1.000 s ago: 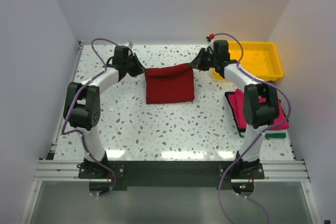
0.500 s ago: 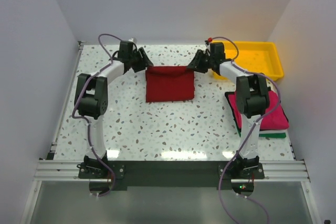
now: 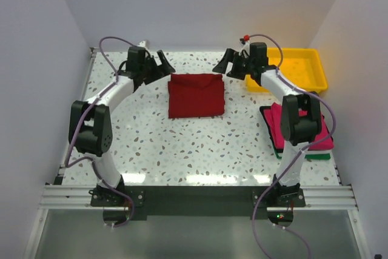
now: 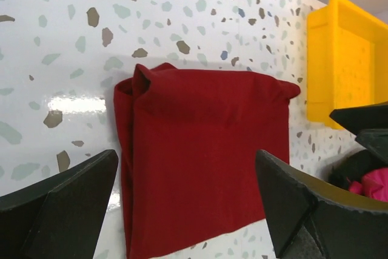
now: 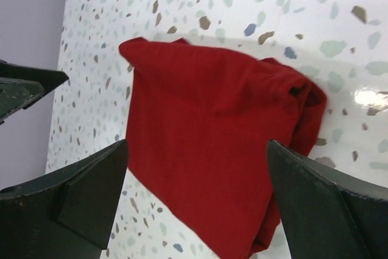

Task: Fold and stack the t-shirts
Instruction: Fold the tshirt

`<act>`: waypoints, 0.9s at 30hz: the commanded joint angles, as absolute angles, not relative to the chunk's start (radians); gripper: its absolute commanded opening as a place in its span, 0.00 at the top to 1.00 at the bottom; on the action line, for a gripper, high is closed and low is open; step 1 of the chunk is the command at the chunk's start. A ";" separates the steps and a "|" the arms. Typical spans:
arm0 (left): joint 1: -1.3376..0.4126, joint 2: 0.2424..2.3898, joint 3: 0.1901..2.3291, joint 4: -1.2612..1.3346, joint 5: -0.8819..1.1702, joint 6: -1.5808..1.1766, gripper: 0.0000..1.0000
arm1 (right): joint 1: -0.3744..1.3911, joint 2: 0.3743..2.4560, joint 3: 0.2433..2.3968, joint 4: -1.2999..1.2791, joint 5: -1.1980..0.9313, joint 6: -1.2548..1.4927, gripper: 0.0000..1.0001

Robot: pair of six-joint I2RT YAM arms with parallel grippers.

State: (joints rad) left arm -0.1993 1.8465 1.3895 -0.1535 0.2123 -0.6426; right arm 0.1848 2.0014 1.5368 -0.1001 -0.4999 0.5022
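A dark red t-shirt (image 3: 196,95) lies folded into a rough square on the table, toward the back middle. My left gripper (image 3: 162,63) hovers just off its far left corner, jaws open and holding nothing. Off the far right corner, my right gripper (image 3: 225,65) is likewise open and empty. From the left wrist the dark red shirt (image 4: 200,156) shows between the spread fingers (image 4: 66,204) of that gripper (image 4: 185,156). The right wrist view has the same shirt (image 5: 212,131) beneath the gripper (image 5: 197,144). A stack of folded shirts sits at the right: pink (image 3: 318,131) on top, green (image 3: 318,156) at the bottom edge.
A yellow tray (image 3: 297,68) stands at the back right corner, close behind the right arm. It also shows in the left wrist view as the tray (image 4: 339,59). White walls close in the back and both sides.
Both grippers went from shut on the dark red shirt's far corners to open. The lifted far edge has dropped flat, and the left gripper has risen a little.
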 commanded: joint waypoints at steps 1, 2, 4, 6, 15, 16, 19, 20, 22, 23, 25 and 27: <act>-0.218 1.758 1.309 -0.017 0.261 -0.635 0.00 | 0.221 1.925 1.473 -0.069 -0.578 0.468 0.01; -0.227 1.767 1.316 -0.017 0.267 -0.634 0.00 | 0.236 1.931 1.468 -0.066 -0.581 0.475 0.01; -0.253 1.820 1.356 -0.015 0.311 -0.635 0.00 | 0.247 1.960 1.462 -0.020 -0.606 0.518 0.01; -0.268 1.867 1.388 -0.015 0.369 -0.644 0.00 | 0.255 1.989 1.463 0.042 -0.630 0.569 0.01; -0.262 2.147 1.603 0.055 0.380 -0.652 0.00 | 0.249 2.221 1.696 -0.030 -0.542 0.555 0.01; -0.259 2.181 1.633 0.055 0.374 -0.652 0.00 | 0.245 2.249 1.747 -0.049 -0.534 0.552 0.01; -0.255 2.204 1.640 0.060 0.324 -0.632 0.00 | 0.242 2.318 1.802 -0.100 -0.520 0.535 0.01; -0.255 2.209 1.640 0.057 0.322 -0.620 0.00 | 0.244 2.327 1.804 -0.100 -0.523 0.534 0.01; -0.255 2.224 1.637 0.038 0.333 -0.618 0.00 | 0.244 2.342 1.792 -0.089 -0.525 0.532 0.01; -0.255 2.227 1.628 0.044 0.347 -0.617 0.00 | 0.242 2.347 1.789 -0.084 -0.531 0.535 0.01; -0.255 2.218 1.568 0.093 0.364 -0.624 0.00 | 0.242 2.364 1.787 -0.083 -0.549 0.543 0.01; -0.256 2.218 1.533 0.094 0.354 -0.626 0.00 | 0.242 2.368 1.778 -0.080 -0.566 0.551 0.01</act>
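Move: The red t-shirt lies in a folded bundle between and below the hands. Its middle is roughly 12 cm right of the left hand, 5 cm back and 10 cm down; from the right hand it is about 11 cm left, 6 cm back and as far down. The bundle's far-left corner is about 4 cm ahead and 2 cm right of the left hand. The yellow bin stands some 29 cm right of the right hand and 2 cm ahead. Inward first, then down and forward, the two wide-open hands come back over the t-shirt's far edge. The left swings about 7 cm right with a small hop up and a turn of some 10 degrees clockwise; the right swings about 5 cm left while easing back. Both then sink to finish over 8 cm lower and a few centimetres farther out, fingertips coming down on the cloth near its far corners. ##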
